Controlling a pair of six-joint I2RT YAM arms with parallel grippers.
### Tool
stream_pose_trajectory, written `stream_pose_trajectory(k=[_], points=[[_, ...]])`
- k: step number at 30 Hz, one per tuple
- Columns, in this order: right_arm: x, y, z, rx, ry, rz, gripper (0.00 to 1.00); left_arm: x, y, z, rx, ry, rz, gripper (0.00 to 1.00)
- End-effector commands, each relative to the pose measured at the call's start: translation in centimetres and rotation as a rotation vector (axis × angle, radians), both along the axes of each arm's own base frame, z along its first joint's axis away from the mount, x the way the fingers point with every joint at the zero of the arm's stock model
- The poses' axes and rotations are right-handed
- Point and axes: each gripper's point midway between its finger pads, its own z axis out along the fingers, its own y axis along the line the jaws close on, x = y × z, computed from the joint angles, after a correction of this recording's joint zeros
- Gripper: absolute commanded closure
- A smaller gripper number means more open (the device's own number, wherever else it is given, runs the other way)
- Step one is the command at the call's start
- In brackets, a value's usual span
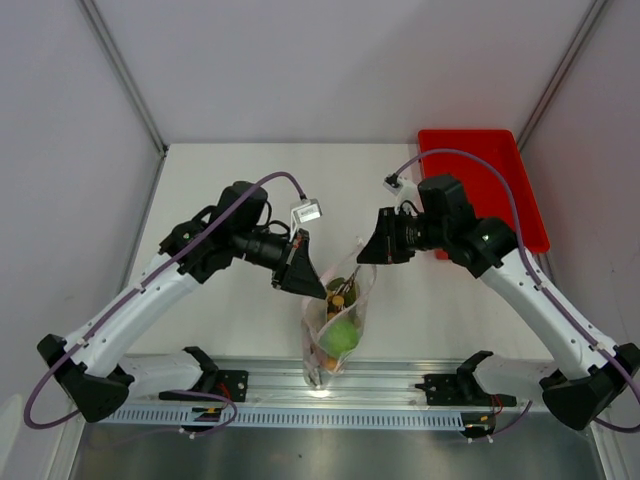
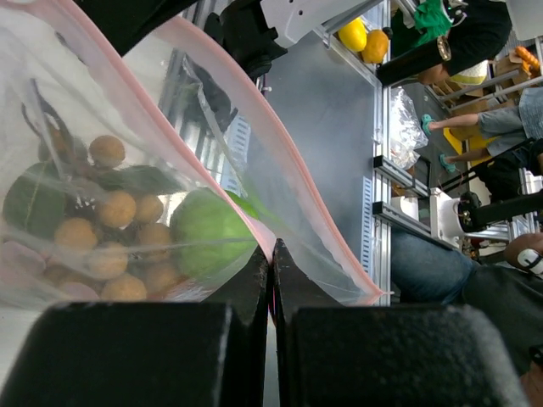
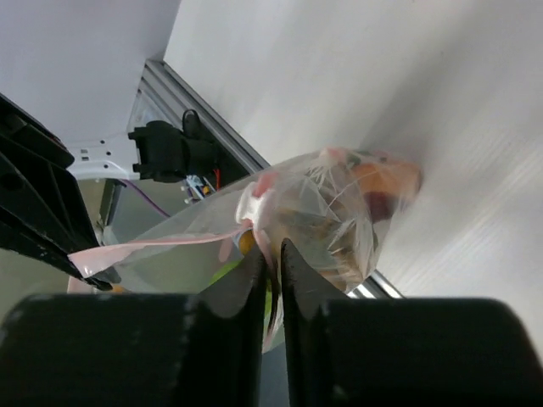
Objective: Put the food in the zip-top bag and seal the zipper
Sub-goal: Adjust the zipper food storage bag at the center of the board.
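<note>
The clear zip-top bag [image 1: 338, 325] hangs between my two grippers over the table's near edge. Inside it are the green round fruit [image 1: 341, 338], the bunch of tan round fruits [image 2: 119, 242] and darker pieces. The green fruit also shows in the left wrist view [image 2: 208, 233]. My left gripper [image 1: 322, 288] is shut on the bag's pinkish zipper strip [image 2: 259, 233] at its left end. My right gripper [image 1: 362, 262] is shut on the bag's mouth edge [image 3: 271, 254] at the right end. In the left wrist view the two pink strips [image 2: 314, 191] stand apart.
A red plastic tray [image 1: 485, 185] stands at the back right of the table. An aluminium rail [image 1: 330, 385] with black clamps runs along the near edge under the bag. White walls close in the left and right sides.
</note>
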Motion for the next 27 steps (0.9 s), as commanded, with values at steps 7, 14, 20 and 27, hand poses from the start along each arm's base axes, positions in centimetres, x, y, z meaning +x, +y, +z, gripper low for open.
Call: stream_pose_trajectory(k=[7, 14, 20, 27], points=[[-0.2, 0.7, 2.2, -0.02, 0.081, -0.236, 1.0, 0.9, -1.4, 1.9, 0.019, -0.068, 0.04, 0.83], [-1.1, 2.4, 2.3, -0.002, 0.131, -0.366, 1.0, 1.7, -2.4, 1.7, 0.08, -0.114, 0.091, 0.46], [-0.6, 2.0, 2.7, 0.083, 0.185, -0.53, 1.0, 1.5, -2.9, -0.5, 0.187, -0.117, 0.165, 0.34], [0.0, 0.7, 3.6, 0.179, 0.21, -0.67, 1.0, 2.8, -2.6, -1.9, 0.276, -0.179, 0.399, 0.18]])
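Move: Around the raised mouth of the zipper bag, the left fingers already pinch its near rim; the opposite rim is about 8 cm to their right, roughly level in depth. The green ball inside is about 4 cm right, 6 cm back and 10 cm below. For the right hand, the rim's far corner is between its nearly shut fingers, with the brown fruits about 7 cm back, 5 cm left and 8 cm lower. Nipping shut on the far corner, the right hand takes over the rim, draws about 3 cm left and back, then eases partly back while swinging some 30 degrees clockwise. The left hand lets go and opens wide, working about 3.5 cm right towards the opposite rim, first rising slightly and then dipping, fingertips tilting down, until its open fingers straddle the mouth's edges. ##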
